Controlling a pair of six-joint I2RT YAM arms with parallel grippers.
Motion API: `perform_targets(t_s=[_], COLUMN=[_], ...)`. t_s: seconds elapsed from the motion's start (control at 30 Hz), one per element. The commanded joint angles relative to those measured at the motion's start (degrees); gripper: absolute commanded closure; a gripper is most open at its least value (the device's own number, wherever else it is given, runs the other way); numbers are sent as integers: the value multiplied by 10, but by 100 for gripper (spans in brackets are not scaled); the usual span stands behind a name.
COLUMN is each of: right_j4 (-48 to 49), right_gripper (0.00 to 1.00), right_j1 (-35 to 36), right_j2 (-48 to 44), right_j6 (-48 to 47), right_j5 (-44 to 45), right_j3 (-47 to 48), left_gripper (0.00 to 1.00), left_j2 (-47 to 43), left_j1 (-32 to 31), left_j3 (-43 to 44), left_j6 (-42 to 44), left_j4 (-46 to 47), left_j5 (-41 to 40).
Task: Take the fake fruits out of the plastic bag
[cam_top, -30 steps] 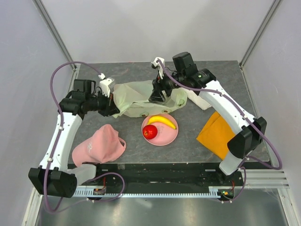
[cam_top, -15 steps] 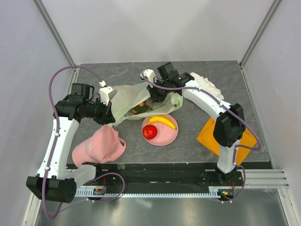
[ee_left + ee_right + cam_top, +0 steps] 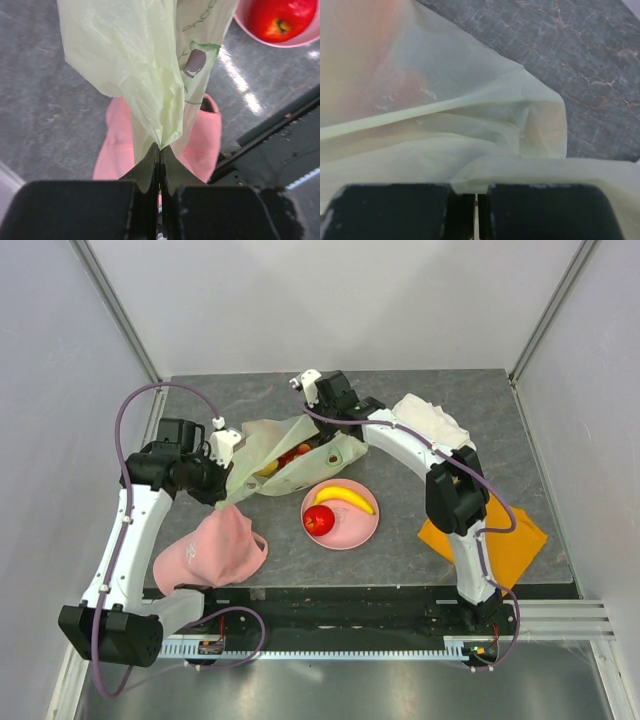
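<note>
The plastic bag (image 3: 262,445) lies pale yellow-green at the table's middle left, its mouth pulled open. Fake fruits show inside it: a red one (image 3: 300,450), a yellow one (image 3: 268,468) and an orange one (image 3: 331,456). My left gripper (image 3: 231,484) is shut on the bag's left edge (image 3: 160,146), and the film (image 3: 135,60) hangs stretched from its tips. My right gripper (image 3: 328,433) is shut on a fold of the bag's far rim (image 3: 476,192); an orange-red fruit (image 3: 375,55) glows through the film. A banana (image 3: 345,498) and a red apple (image 3: 318,521) lie on the pink plate (image 3: 360,532).
A pink cap (image 3: 210,550) lies at the front left, just under the left gripper (image 3: 200,135). A white cloth (image 3: 432,425) sits at the back right and an orange cloth (image 3: 505,540) at the front right. The plate touches the bag's near side.
My right arm came down to the bag and its jaws closed on the bag's rim. The bag's mouth spread open and the fruits inside came into sight. The left gripper kept its hold.
</note>
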Motion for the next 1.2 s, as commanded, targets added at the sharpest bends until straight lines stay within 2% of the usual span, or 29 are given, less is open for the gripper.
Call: perform_targets(t_s=[0.0,0.07,0.2,0.27,0.3,0.37,0.47,0.57,0.67,0.87,1.0,1.03,1.17], right_j4=[101,128,109,82,79,78,69,22,5,-2,-2,8,21], right_gripper=[100,100,98,89,74,71,54,54,59,61,59,57,57], right_j1=[-1,-2,1,7,8,17,38,51,56,82,98,99,98], right_j2=[-88,-128,-149,-148,-149,-154,-140,-95,-61,-32,-15,-5,29], right_j6=[48,57,67,63,61,41,33,15,17,19,24,33,61], right_j5=[5,-52,-201,-278,-302,-365,-390,-408,-444,-463,-362,-306,-190], right_j3=[-45,-115,-155,-153,-160,-169,-162,-105,-61,-29,-14,-8,26], left_gripper=[98,99,98,98,98,98,99,98,99,98,98,98,99], left_j2=[-30,-30,-13,4,13,28,48,55,55,52,44,41,36], left_j1=[3,3,2,2,2,2,2,2,2,16,23,23,25], left_j3=[-5,-22,-28,-26,-23,-14,-1,9,16,5,-5,-7,-21], left_j6=[25,21,23,20,16,6,-13,-46,-83,-162,-162,-163,-164], left_j4=[65,76,60,56,56,56,64,77,85,100,104,105,103], left_j5=[-69,-75,-20,3,4,2,2,4,1,-10,7,7,7])
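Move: The right gripper, shut, is at the bag's far right part. The yellow fruit in the bag's open mouth lies about 9 cm back from it, 12 cm to its left and 8 cm below; a red fruit sits some 6 cm back and 8 cm left, and the pink plate roughly 19 cm back and 3 cm right. From the left gripper, already holding a bag edge, the yellow fruit is about 12 cm ahead, 11 cm right and 12 cm lower. Raise the right gripper some 4 cm off the bag's far part, then sweep it back about 15 cm and left 13 cm to the bag mouth, above the yellow fruit, turning it about 30 degrees counter-clockwise, opening its fingers nearly halfway and sinking to its starting height. Meanwhile keep the left gripper's pinch on the bag edge, easing it forward nearly 4 cm and slightly down. ##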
